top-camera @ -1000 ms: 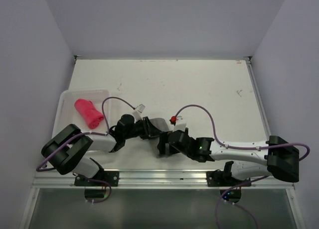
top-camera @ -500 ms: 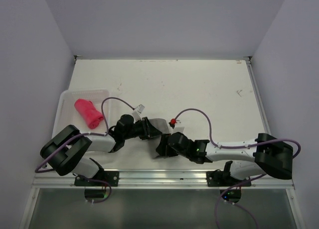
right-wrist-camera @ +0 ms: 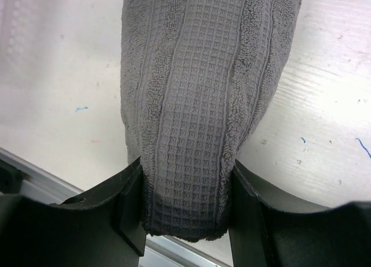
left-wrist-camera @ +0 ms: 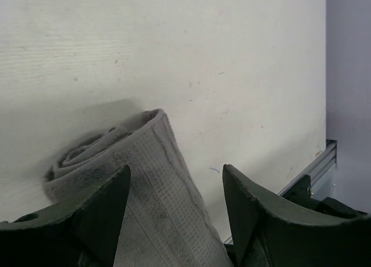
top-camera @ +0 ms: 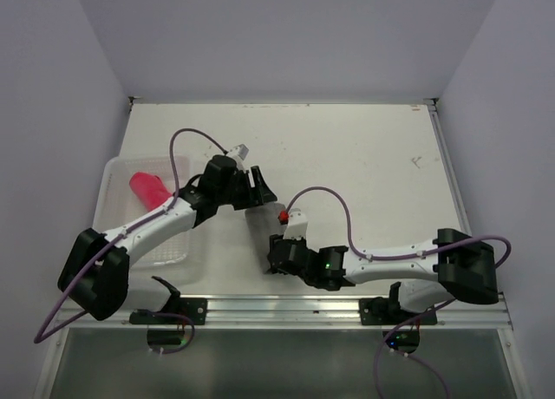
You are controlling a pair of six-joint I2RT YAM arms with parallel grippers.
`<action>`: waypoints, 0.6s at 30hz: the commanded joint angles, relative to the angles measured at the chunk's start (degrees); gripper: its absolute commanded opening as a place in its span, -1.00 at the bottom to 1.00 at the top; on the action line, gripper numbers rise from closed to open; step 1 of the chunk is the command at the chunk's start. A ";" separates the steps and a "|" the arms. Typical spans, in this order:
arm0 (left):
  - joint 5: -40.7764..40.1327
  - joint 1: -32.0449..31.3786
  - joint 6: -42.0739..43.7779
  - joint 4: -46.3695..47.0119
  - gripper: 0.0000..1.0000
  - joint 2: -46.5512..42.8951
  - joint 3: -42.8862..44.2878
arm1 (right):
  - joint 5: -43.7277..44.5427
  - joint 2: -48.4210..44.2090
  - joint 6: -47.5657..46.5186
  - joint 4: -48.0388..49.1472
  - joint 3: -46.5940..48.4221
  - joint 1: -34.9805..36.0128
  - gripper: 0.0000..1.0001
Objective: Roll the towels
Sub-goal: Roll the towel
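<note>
The grey towel is a rolled bundle lying on the white table, near the front edge. My right gripper is shut on its near end, with both fingers pressed into the cloth. In the top view that gripper sits just in front of the grey towel. My left gripper is open over the roll's far end. The cloth lies against one finger, and a gap shows at the other. From above, the left gripper stands behind the roll. The pink towel lies rolled in the basket.
The white perforated basket stands at the left, beside the left arm. A metal rail runs along the table's front edge, close to the right gripper. Purple cables loop over both arms. Walls close in the left, right and back sides.
My left gripper has opened, let go of the grey towel and swung back and up. My right gripper has slid left and closed on the roll's near end.
</note>
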 commanded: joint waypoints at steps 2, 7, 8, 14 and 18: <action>-4.24 1.11 5.90 -19.96 0.42 -2.56 6.54 | 10.19 2.58 -0.17 -3.04 3.65 1.80 -0.14; -3.54 1.11 4.50 -26.30 0.67 -5.20 6.55 | 14.94 7.15 -0.61 -2.42 5.59 3.56 -0.14; -3.71 1.02 3.80 -26.92 0.76 -5.99 6.20 | 15.38 7.94 -0.43 -1.81 6.02 3.82 -0.14; -4.42 0.59 -0.94 -28.16 0.96 -8.80 2.43 | 18.46 11.37 0.01 1.01 7.43 5.58 -0.18; -4.77 -0.38 -4.29 -26.14 0.99 -9.33 0.67 | 18.29 12.78 -0.78 1.97 8.75 5.93 -0.19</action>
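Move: The left hand is empty and hovers just beyond the far end of the grey towel. The towel's middle lies about 10 cm back towards the bases, level sideways and some 7 cm below. The white basket is centred some 32 cm to this hand's left and 3 cm back, with the pink towel in it, 30 cm left and 1 cm farther out. The right hand already pinches the near end of the grey towel, whose middle lies about 4 cm ahead and 3 cm to its left, slightly lower. Back and to its left, about 5 cm each way and sinking slightly, the left hand draws over the grey towel's left side, opening its fingers from two-thirds to nearly full and tipping downward while its left side rises. The right hand keeps its pinch on the near end, easing down and left about 1.5 cm as its wrist swings the fingers some 15 degrees nearer level. ##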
